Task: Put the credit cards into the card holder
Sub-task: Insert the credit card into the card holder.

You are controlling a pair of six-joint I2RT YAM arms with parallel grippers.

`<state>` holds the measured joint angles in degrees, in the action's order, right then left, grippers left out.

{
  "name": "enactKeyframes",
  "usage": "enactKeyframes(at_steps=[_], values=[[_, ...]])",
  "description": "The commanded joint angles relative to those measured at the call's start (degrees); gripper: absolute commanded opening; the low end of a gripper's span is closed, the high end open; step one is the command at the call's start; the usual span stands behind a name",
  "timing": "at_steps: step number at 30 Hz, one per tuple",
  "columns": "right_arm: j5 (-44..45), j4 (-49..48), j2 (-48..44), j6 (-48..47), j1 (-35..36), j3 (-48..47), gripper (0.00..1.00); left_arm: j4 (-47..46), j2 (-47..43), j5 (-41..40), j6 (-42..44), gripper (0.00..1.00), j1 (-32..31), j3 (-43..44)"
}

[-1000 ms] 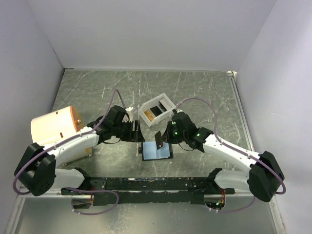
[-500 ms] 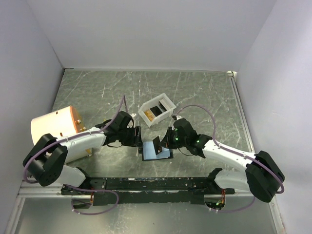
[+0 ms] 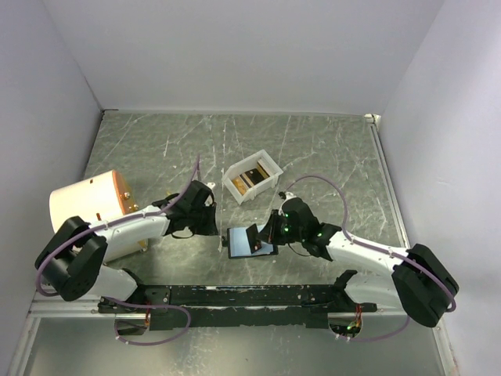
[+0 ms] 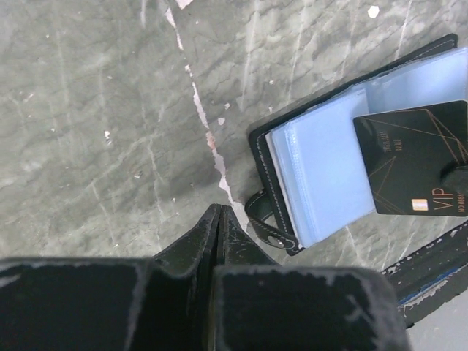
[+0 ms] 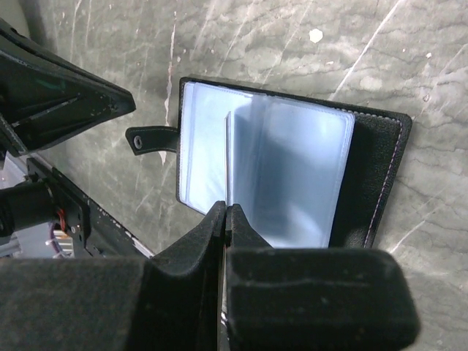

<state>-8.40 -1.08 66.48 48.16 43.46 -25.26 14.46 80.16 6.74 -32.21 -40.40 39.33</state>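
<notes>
The card holder [image 3: 246, 249] lies open on the table, black outside [image 5: 376, 168] and pale blue inside [image 4: 325, 175]. My right gripper [image 5: 225, 207] is shut on a dark credit card [image 4: 413, 157], which stands on edge [image 5: 227, 146] over the blue pockets. In the top view that card [image 3: 253, 234] tilts over the holder's middle. My left gripper [image 4: 221, 208] is shut with nothing between its fingers. It sits on the table just left of the holder's strap tab [image 4: 269, 221]. More credit cards [image 3: 249, 180], gold and dark, lie in the white box.
The white plastic box [image 3: 266, 167] stands just behind the holder. A tan cylinder [image 3: 84, 205] lies at the left beside my left arm. The black rail [image 3: 235, 295] runs along the near edge.
My left gripper has closed and shifted slightly toward the holder's left edge. My right gripper has lowered the dark card from above onto the open holder.
</notes>
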Motion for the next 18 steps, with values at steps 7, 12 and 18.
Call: enactKeyframes(at_steps=[7, 12, 18], values=[[0.7, -5.1, -5.3, 3.6, -0.9, 3.2, 0.00, 2.4, -2.7, -3.9, -0.2, 0.10, -0.5, -1.6], [0.7, -4.1, -4.9, 2.6, -2.5, 3.4, 0.00, -2.5, -6.8, 4.6, -2.4, 0.32, -0.7, -1.3], [-0.5, -5.0, -3.6, 2.9, -3.2, 3.7, 0.00, -9.3, -9.1, 12.0, -5.5, 0.39, -1.6, -1.1]])
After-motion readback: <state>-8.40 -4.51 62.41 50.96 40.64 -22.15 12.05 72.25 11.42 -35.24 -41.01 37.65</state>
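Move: The open card holder's middle lies about 4 cm left, 2 cm back and 5 cm below the right hand, which already holds the black credit card over it. From the nearly shut left hand, the holder's middle is some 10 cm right, 2 cm back and 3 cm down, its clasp strap only about 2 cm right and 2 cm back. The white tray stands about 17 cm ahead and 4 cm left of the right hand. Swinging off to the left about 1.5 cm while sinking slightly, the left hand then turns back, rising about 5 cm and coming some 3.5 cm right towards the holder's clasp side, its wrist rolling over about 10 degrees and its fingers opening to roughly a third. The right hand keeps its pinch on the card, lifts it about 1.5 cm, then eases it forward and right about 1 cm each, turning slightly clockwise. ##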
